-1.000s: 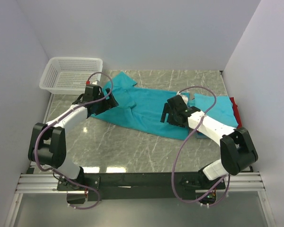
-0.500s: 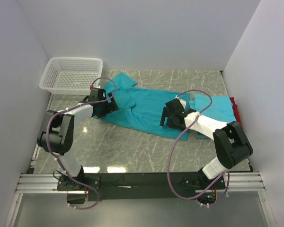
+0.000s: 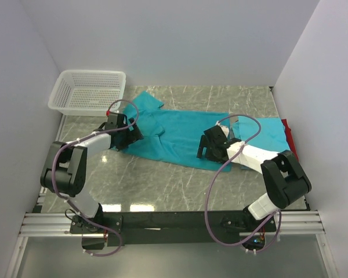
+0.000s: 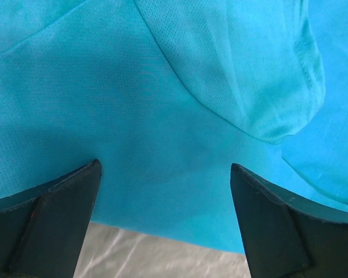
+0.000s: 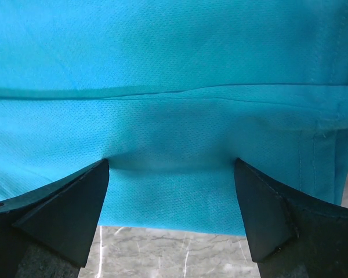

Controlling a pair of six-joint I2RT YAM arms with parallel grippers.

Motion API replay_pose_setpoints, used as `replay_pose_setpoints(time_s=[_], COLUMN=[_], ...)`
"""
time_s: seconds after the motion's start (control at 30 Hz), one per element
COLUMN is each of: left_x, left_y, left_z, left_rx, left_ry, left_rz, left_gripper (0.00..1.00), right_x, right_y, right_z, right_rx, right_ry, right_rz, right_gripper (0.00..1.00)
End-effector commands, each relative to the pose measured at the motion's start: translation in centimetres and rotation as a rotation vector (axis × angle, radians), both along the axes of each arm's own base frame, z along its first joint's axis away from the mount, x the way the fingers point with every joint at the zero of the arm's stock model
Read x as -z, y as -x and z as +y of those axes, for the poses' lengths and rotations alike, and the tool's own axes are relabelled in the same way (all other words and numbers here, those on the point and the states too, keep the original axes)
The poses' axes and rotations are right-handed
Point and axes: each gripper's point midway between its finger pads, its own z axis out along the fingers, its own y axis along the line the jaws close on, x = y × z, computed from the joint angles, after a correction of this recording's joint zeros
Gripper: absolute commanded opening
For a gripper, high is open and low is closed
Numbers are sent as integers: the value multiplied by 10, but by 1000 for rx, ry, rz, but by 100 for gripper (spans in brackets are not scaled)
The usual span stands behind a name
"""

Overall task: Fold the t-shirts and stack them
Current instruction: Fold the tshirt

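Note:
A teal t-shirt [image 3: 174, 136] lies spread across the marble table. My left gripper [image 3: 127, 136] is open at the shirt's left near edge, its jaws wide apart over the cloth [image 4: 162, 145] by a sleeve. My right gripper [image 3: 207, 149] is open at the shirt's right near edge, its fingers pressing down on the hem [image 5: 168, 174]. A folded light blue t-shirt [image 3: 267, 130] lies at the far right on top of a red one [image 3: 289, 136], of which only an edge shows.
A white mesh basket [image 3: 87, 92] stands at the back left corner. White walls close in the table on three sides. Bare marble [image 3: 162, 179] lies between the shirt and the arm bases.
Both grippers have come down and toward the near edge of the teal shirt. The shirt has shifted slightly and its near hem looks straighter.

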Motion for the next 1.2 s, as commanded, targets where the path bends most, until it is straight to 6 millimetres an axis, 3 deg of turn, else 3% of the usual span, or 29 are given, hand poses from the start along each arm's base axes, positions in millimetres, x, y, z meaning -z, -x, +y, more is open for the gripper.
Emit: replay_pose_setpoints(time_s=[0.0, 0.07, 0.17, 0.2, 0.37, 0.53, 0.7, 0.83, 1.0, 1.03, 1.1, 1.13, 1.17], left_x=[21, 14, 17, 26, 31, 17, 18, -10, -74, -95, -107, -126, -131], left_y=[51, 63, 92, 109, 158, 184, 202, 196, 149, 132, 111, 92, 83], left_z=[13, 17, 20, 20, 22, 26, 27, 28, 50, 51, 57, 55, 54], left_rx=[-59, -98, -146, -147, -214, -266, -273, -281, -330, -328, -345, -335, -327], left_ry=[-14, -2, 23, 30, 51, 67, 89, 113, 25, 13, -38, -34, -43], left_rz=[159, 165, 215, 254, 330, 314, 329, 242, -12, -88, -138, -209, -227], left_gripper=[99, 99, 99, 99, 100, 99, 100, 99, 99, 100, 99, 99, 99], right_x=[11, 12, 12, 16, 8, 11, 13, -9, -62, -70, -86, -90, -98], right_y=[22, 32, 47, 54, 65, 84, 96, 84, 52, 46, 34, 30, 23], right_z=[-3, -2, -2, -4, -5, -9, -9, -6, 5, 5, 9, 10, 12], right_rx=[3, -10, -23, -27, -14, 0, -12, -31, -68, -68, -70, -72, -75], right_ry=[-21, -41, -64, -61, -86, -80, -85, -87, -101, -99, -110, -110, -119], right_rz=[45, 56, 64, 78, 58, 74, 83, 21, -120, -146, -197, -206, -226], right_gripper=[95, 95, 95, 95, 95, 95, 95, 95, 96, 96, 96, 96, 96])
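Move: The t-shirt lies flat right under my open fingertips. Its middle is about 16 cm right of my left hand, nearly level with it, and roughly 10 cm left and 5 cm ahead of my right hand. From my left hand, the white basket is some 17 cm left and 15 cm farther out; the table's near edge is about 31 cm straight back. The folded stack lies about 22 cm right of my right hand and 3 cm ahead. With both grippers wide open and their tips already resting on the t-shirt, I drag it back towards the table's near edge, my left hand about 19 cm while turning counter-clockwise, my right only about 8 cm. Then both hands lift off and come forward again, the left rising some 10 cm and drifting slightly left, the right about 6 cm. ##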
